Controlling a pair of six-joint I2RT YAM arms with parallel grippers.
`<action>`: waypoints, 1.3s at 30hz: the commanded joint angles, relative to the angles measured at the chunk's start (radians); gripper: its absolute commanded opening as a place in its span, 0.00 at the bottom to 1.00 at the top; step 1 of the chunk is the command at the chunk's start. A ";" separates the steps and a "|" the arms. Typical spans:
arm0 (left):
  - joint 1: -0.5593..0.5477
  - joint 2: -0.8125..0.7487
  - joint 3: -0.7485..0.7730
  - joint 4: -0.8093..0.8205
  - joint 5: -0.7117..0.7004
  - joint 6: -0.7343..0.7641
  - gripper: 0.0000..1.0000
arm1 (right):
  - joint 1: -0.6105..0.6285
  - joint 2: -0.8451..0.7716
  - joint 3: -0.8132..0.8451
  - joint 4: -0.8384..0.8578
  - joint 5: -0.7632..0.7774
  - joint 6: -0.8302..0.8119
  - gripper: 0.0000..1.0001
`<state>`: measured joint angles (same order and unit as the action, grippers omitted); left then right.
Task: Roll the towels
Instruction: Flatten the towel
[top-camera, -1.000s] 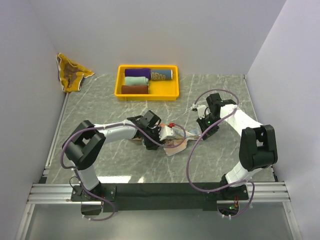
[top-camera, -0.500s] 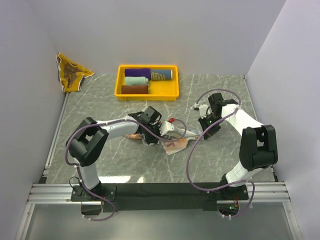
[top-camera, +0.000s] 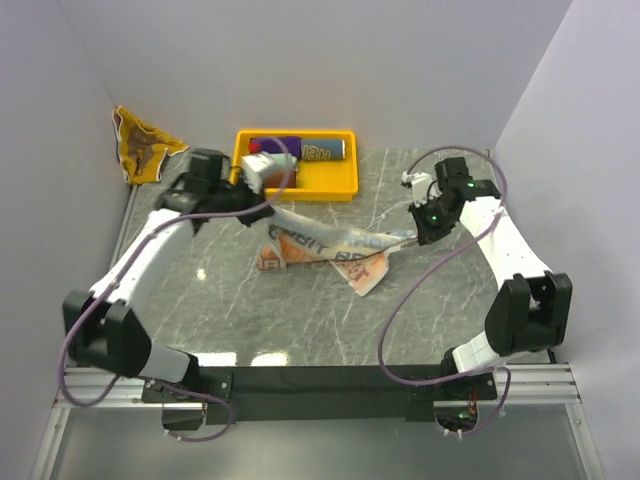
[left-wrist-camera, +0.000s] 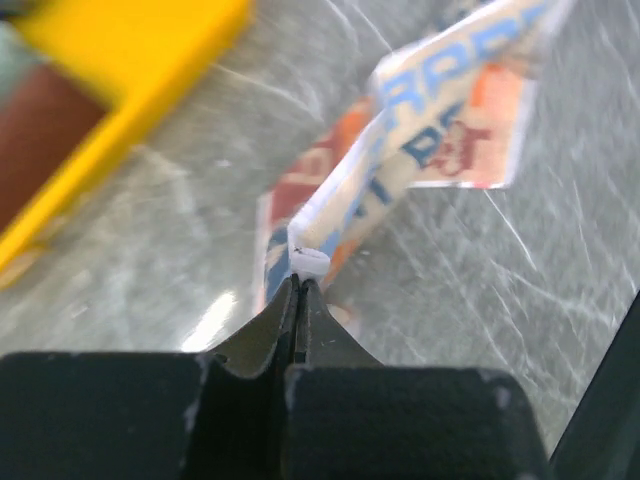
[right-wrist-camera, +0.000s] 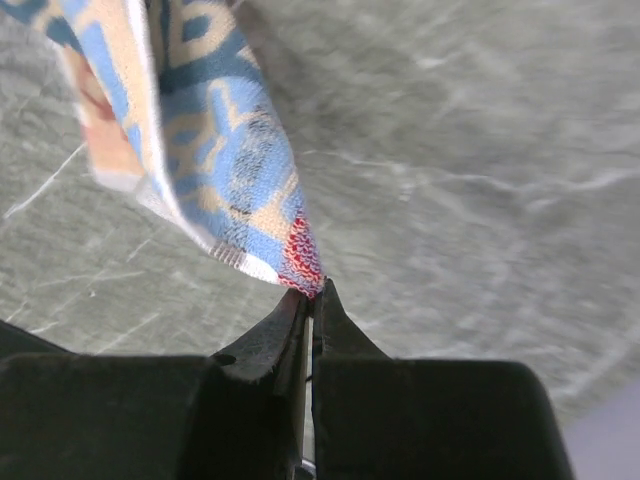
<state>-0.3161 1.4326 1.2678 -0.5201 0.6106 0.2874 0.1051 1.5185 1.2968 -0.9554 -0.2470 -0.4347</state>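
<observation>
A towel (top-camera: 330, 245) patterned in blue, orange and white with lettering hangs stretched above the table between both grippers. My left gripper (top-camera: 266, 203) is shut on its left corner, just in front of the yellow tray. In the left wrist view the left gripper (left-wrist-camera: 300, 281) pinches a white corner, and the towel (left-wrist-camera: 440, 110) runs away up-right. My right gripper (top-camera: 409, 238) is shut on the right corner; its wrist view shows the right gripper (right-wrist-camera: 308, 292) pinching the red tip of the towel (right-wrist-camera: 200, 120). The towel's lower edge sags onto the marble.
The yellow tray (top-camera: 345, 185) at the back holds rolled towels: a purple one (top-camera: 278, 143) and a blue-grey one (top-camera: 322, 150); the left gripper hides others. A maroon roll (left-wrist-camera: 40, 130) shows in the left wrist view. A brown and yellow towel (top-camera: 140, 148) lies crumpled in the back left corner.
The left gripper shut on the towel's corner and swung back and left toward the tray. The right gripper drew back and right. The crumpled towel is now pulled out between them.
</observation>
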 joint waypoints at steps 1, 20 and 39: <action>0.093 -0.098 0.022 -0.038 0.112 -0.071 0.00 | -0.030 -0.098 0.074 -0.051 0.052 -0.039 0.00; 0.278 -0.565 -0.182 -0.174 0.235 -0.095 0.00 | -0.030 -0.324 0.110 -0.341 0.081 -0.177 0.00; 0.393 0.147 -0.092 0.155 -0.028 -0.134 0.45 | -0.001 0.462 0.590 -0.200 0.262 -0.024 0.88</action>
<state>0.0467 1.5524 1.0512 -0.3565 0.6117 0.1448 0.1280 2.0720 1.8904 -1.1748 -0.0120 -0.4980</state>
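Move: Held by both pinching hands, the towel hangs across over its landing place, the bare table between the arms. That patch's middle is about 12 cm right of the left hand, 2 cm back and 21 cm below. The yellow box lies some 19 cm ahead of the left hand and 6 cm right, the brown roll in it about 15 cm straight ahead. From the right hand the patch is roughly 21 cm left, 2 cm back and 12 cm down. Swinging the towel up and back by about 10 cm, the left hand also going out to the left, both hands then reverse and throw it forward and down, some 16 to 18 cm forward, to spread it on the table. The left drifts farther left, its wrist turning counter-clockwise. Near the end both sets of fingers open and let go of the corners, the right wider. ##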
